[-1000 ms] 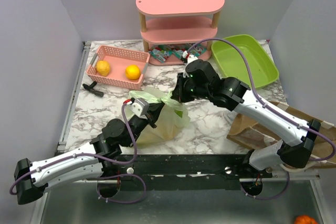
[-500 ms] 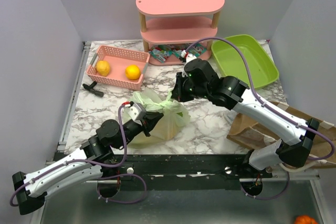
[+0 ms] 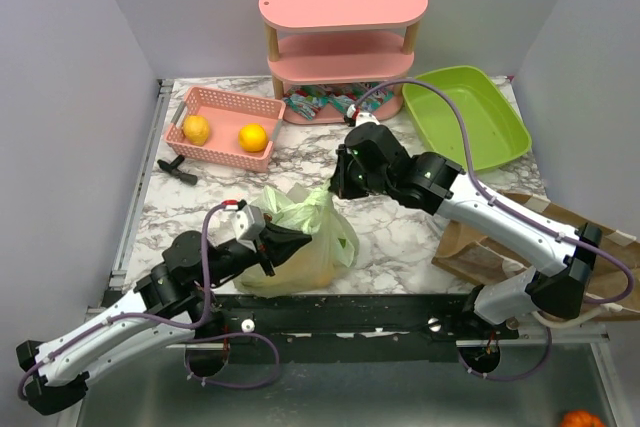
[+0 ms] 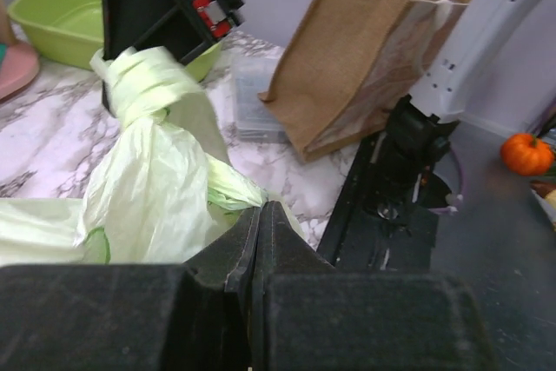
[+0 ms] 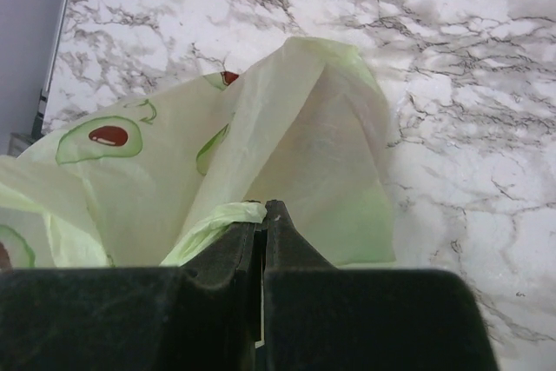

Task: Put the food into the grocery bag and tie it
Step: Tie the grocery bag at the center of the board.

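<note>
The grocery bag (image 3: 312,240), pale green with avocado prints, lies bulging on the marble table near its front edge. Its two handles are twisted into a knot (image 4: 143,84) between my grippers. My left gripper (image 3: 283,241) is shut on one handle end at the bag's near-left side, pinched at its tips (image 4: 261,208). My right gripper (image 3: 336,188) is shut on the other handle end above the bag's far side, green plastic at its tips (image 5: 263,208). What is inside the bag (image 5: 287,145) is hidden. Teal-and-red snack packets (image 3: 318,104) lie under the pink shelf.
A pink basket (image 3: 222,97) at the back left holds two orange fruits. The pink shelf (image 3: 343,27) stands at the back, a green tray (image 3: 470,117) to its right. A brown paper bag (image 3: 500,237) lies at the right. A black tool (image 3: 180,169) lies left.
My left gripper has pulled back toward the front with its handle, dragging the bag closer to the front edge. My right gripper stayed about where it was, and the handles drew tighter.
</note>
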Available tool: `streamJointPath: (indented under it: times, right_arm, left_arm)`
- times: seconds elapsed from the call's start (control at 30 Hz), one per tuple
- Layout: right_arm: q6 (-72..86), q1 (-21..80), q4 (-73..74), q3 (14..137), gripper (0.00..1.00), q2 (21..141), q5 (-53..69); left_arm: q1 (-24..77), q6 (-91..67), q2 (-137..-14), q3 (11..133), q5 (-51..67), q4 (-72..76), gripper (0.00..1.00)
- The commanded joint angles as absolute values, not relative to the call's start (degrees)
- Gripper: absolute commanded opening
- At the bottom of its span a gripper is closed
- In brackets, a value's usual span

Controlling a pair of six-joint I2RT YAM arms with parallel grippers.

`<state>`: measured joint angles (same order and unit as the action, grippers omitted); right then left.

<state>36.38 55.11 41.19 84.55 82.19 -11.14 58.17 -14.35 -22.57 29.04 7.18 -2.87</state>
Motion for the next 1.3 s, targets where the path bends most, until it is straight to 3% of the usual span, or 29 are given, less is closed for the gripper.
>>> streamJointPath:
  times: [0.0,0.17,0.53,0.83,0.87,0.93,0.97,1.0,1.03,1.13,1.27]
  right_arm:
    - [38.35,54.98,37.09,82.11,0.01,82.08,-16.38]
    - [39.03,54.8,36.28,80.76,0.01,82.83,-17.45]
    - [38.9,49.4,33.85,77.2,0.01,83.46,-20.32]
    - [36.52,43.1,32.82,79.86,0.01,83.68,-17.44]
    - [36.61,43.11,32.28,79.37,0.01,83.46,-16.23]
    - [36.77,43.12,30.99,77.9,0.01,82.85,-13.0]
    - [37.08,43.11,30.34,77.13,0.01,82.49,-11.74]
    - [37.49,43.13,30.01,76.29,0.01,82.03,-10.89]
    - [37.89,43.13,29.52,75.68,0.01,81.71,-10.02]
    - [38.4,43.08,29.29,74.5,0.01,80.89,-8.48]
    - [38.38,43.14,30.1,74.36,0.01,79.83,-7.31]
  left_arm:
    - [58.27,-17.96,-17.85,25.1,21.04,4.21,0.0]
    - [58.18,-20.45,-16.28,21.28,28.45,9.84,0.0]
    - [58.18,-23.59,-13.12,22.03,31.3,4.28,0.0]
    - [58.14,-24.07,-7.07,23.2,19.37,-5.16,0.0]
    - [58.1,-24.66,-7.28,23.65,18.22,-5.7,0.03]
    - [58.17,-26.15,-9.65,24.8,16.72,-5.4,0.51]
    - [58.18,-27.33,-11.18,25.43,16.26,-4.5,0.68]
    - [58.17,-28.16,-13.47,26.15,15.94,-3.11,0.76]
    - [58.18,-29.13,-15.57,26.78,15.67,-1.6,0.95]
    - [58.18,-33.14,-24.2,31.04,12.51,-0.9,0.98]
    - [58.32,-39.74,-37.97,44.87,9.04,-12.0,0.99]
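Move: Both grippers already grip the grocery bag's ends. From the left gripper, the gathered neck between them lies about 7 cm ahead and 4 cm to the right, roughly level; the bag's full body is some 4 cm ahead, straight below by about 15 cm. From the right gripper, the neck is about 4 cm back and 3 cm left, and the body 7 cm back, 7 cm left and 14 cm down. The green tray sits roughly 27 cm ahead and 32 cm right of the right gripper, well below. Pull the two bag ends apart: draw the left gripper back about 7 cm, away from the gathered neck, while the right keeps its pinch, sinks some 4 cm, then sweeps quickly forward and right, easing back slightly at the end. Then open the left fingers wide, leaving the bag end free, and swing that gripper forward and right with its fingers tipping down. ##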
